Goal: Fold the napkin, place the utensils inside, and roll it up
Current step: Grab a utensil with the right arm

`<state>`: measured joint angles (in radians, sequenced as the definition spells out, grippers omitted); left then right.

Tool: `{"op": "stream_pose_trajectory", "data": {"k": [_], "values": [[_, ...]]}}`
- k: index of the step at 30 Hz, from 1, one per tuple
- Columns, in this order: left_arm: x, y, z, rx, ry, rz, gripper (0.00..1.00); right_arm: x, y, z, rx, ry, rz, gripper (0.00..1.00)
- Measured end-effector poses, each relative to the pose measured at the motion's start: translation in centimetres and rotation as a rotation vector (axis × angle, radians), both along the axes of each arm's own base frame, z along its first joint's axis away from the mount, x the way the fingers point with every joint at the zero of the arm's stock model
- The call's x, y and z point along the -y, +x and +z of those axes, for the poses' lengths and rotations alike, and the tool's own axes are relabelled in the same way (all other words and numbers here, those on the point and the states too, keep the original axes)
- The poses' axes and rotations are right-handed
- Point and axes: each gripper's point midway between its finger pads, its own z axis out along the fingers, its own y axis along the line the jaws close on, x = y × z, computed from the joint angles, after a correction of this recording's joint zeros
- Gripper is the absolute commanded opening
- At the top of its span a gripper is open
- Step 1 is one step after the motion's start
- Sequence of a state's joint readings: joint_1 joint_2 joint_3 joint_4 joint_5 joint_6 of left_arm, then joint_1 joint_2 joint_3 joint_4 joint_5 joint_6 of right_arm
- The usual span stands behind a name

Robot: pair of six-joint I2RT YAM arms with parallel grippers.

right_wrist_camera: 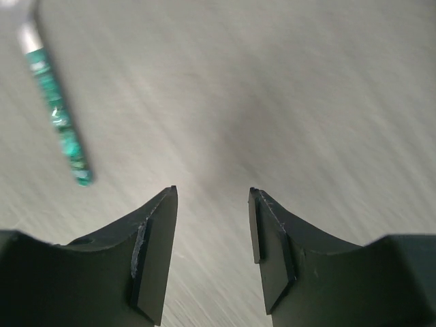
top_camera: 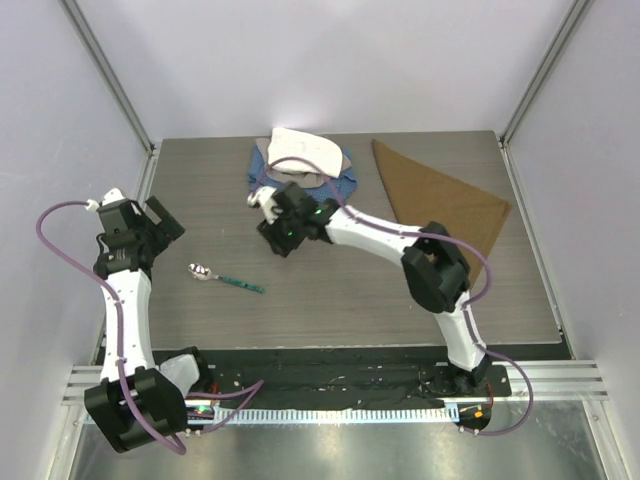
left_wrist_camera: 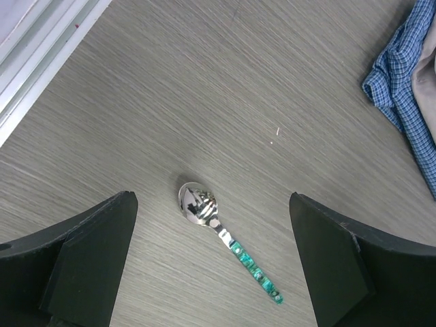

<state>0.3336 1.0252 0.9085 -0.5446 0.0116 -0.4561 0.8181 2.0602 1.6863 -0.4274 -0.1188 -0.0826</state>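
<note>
The tan-brown napkin (top_camera: 440,200) lies as a flat triangle at the back right of the table. The spoon (top_camera: 225,278), with a shiny bowl and a green handle, lies on the bare table at the left centre. My left gripper (top_camera: 166,222) hangs above and to the left of it, wide open; in the left wrist view the spoon (left_wrist_camera: 225,238) lies on the table between the spread fingers of the left gripper (left_wrist_camera: 211,197). My right gripper (top_camera: 275,242) hovers over mid-table, right of the spoon. In its wrist view the right gripper (right_wrist_camera: 212,191) is open and empty, the spoon handle (right_wrist_camera: 58,122) at upper left.
A blue checked cloth (top_camera: 300,180) with a white cloth (top_camera: 300,150) on top sits at the back centre, just behind the right wrist. The blue cloth (left_wrist_camera: 402,75) also shows at the right edge of the left wrist view. A metal rail (left_wrist_camera: 41,61) borders the table's left side.
</note>
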Motion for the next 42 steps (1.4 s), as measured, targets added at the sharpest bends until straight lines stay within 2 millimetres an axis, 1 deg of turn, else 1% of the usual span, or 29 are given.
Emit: {"op": "stream_pose_trajectory", "data": {"k": [1, 3, 6, 8, 10, 14, 17, 21, 28, 30, 31, 34, 35, 36, 39, 42], "values": [[0.0, -0.1, 0.0, -0.003, 0.003, -0.003, 1.0, -1.6, -1.2, -0.7, 0.002, -0.012, 0.046, 0.53], [-0.1, -0.2, 0.1, -0.003, 0.015, -0.008, 1.0, -4.1, -3.1, -2.2, 0.004, -0.04, 0.115, 0.53], [-0.1, -0.5, 0.9, 0.02, 0.033, -0.004, 1.0, -6.5, -5.2, -4.2, 0.011, -0.08, 0.193, 0.53], [-0.1, -0.6, 1.4, 0.037, 0.039, -0.004, 1.0, -7.6, -6.4, -5.3, 0.02, -0.106, 0.237, 0.53], [0.0, -0.7, 1.5, 0.043, 0.037, -0.01, 1.0, -8.2, -7.4, -5.9, 0.025, -0.127, 0.27, 0.53], [0.3, -0.6, 1.5, 0.044, 0.025, -0.024, 1.0, -9.5, -8.4, -6.0, 0.044, -0.133, 0.31, 0.54], [0.5, -0.5, 1.5, 0.045, 0.02, -0.03, 1.0, -10.2, -8.8, -5.8, 0.051, -0.128, 0.324, 0.53], [0.7, -0.5, 1.5, 0.049, 0.011, -0.042, 1.0, -10.5, -9.1, -5.9, 0.052, -0.127, 0.331, 0.52], [1.0, -0.4, 1.5, 0.051, 0.003, -0.051, 1.0, -10.5, -9.6, -7.5, 0.048, -0.161, 0.334, 0.48], [1.0, -0.4, 1.5, 0.052, 0.0, -0.054, 1.0, -10.6, -9.8, -7.8, 0.052, -0.169, 0.338, 0.45], [1.1, -0.4, 1.5, 0.053, -0.001, -0.056, 1.0, -10.7, -9.8, -7.8, 0.062, -0.176, 0.333, 0.42], [1.2, -0.4, 1.5, 0.053, -0.004, -0.06, 1.0, -10.8, -10.1, -7.8, 0.084, -0.193, 0.329, 0.2], [1.2, -0.3, 1.5, 0.052, -0.005, -0.06, 1.0, -10.8, -10.1, -7.8, 0.09, -0.196, 0.33, 0.17], [1.2, -0.3, 1.5, 0.052, -0.005, -0.061, 1.0, -10.8, -10.1, -7.8, 0.096, -0.202, 0.324, 0.11], [1.3, -0.3, 1.5, 0.053, -0.008, -0.065, 1.0, -10.7, -10.0, -7.8, 0.12, -0.22, 0.309, 0.01], [1.4, -0.3, 1.5, 0.054, -0.013, -0.071, 1.0, -10.7, -9.9, -7.8, 0.118, -0.22, 0.299, 0.01]]}}
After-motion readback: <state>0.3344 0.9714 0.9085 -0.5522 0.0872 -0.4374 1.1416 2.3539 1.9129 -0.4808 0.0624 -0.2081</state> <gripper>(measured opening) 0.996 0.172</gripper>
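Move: Down to the left and nearer the base lies the spoon: its middle is about 19 cm left of the right hand, 7 cm back and 8 cm below, its green handle end only some 11 cm left and 10 cm back. The cloth pile sits roughly 21 cm ahead, the brown napkin about 41 cm to the right and 7 cm ahead. From the left hand, the spoon is some 11 cm right, 3 cm back and 17 cm below. Swinging left, back and down onto the spoon's green handle, the right hand covers about 17 cm in all, fast at first, then easing into a short final drop. The wrist turns nearly 20 degrees counter-clockwise to line up with the handle, and the fingers steepen. Half open on the way, the fingers then close and pinch the handle near its end. ##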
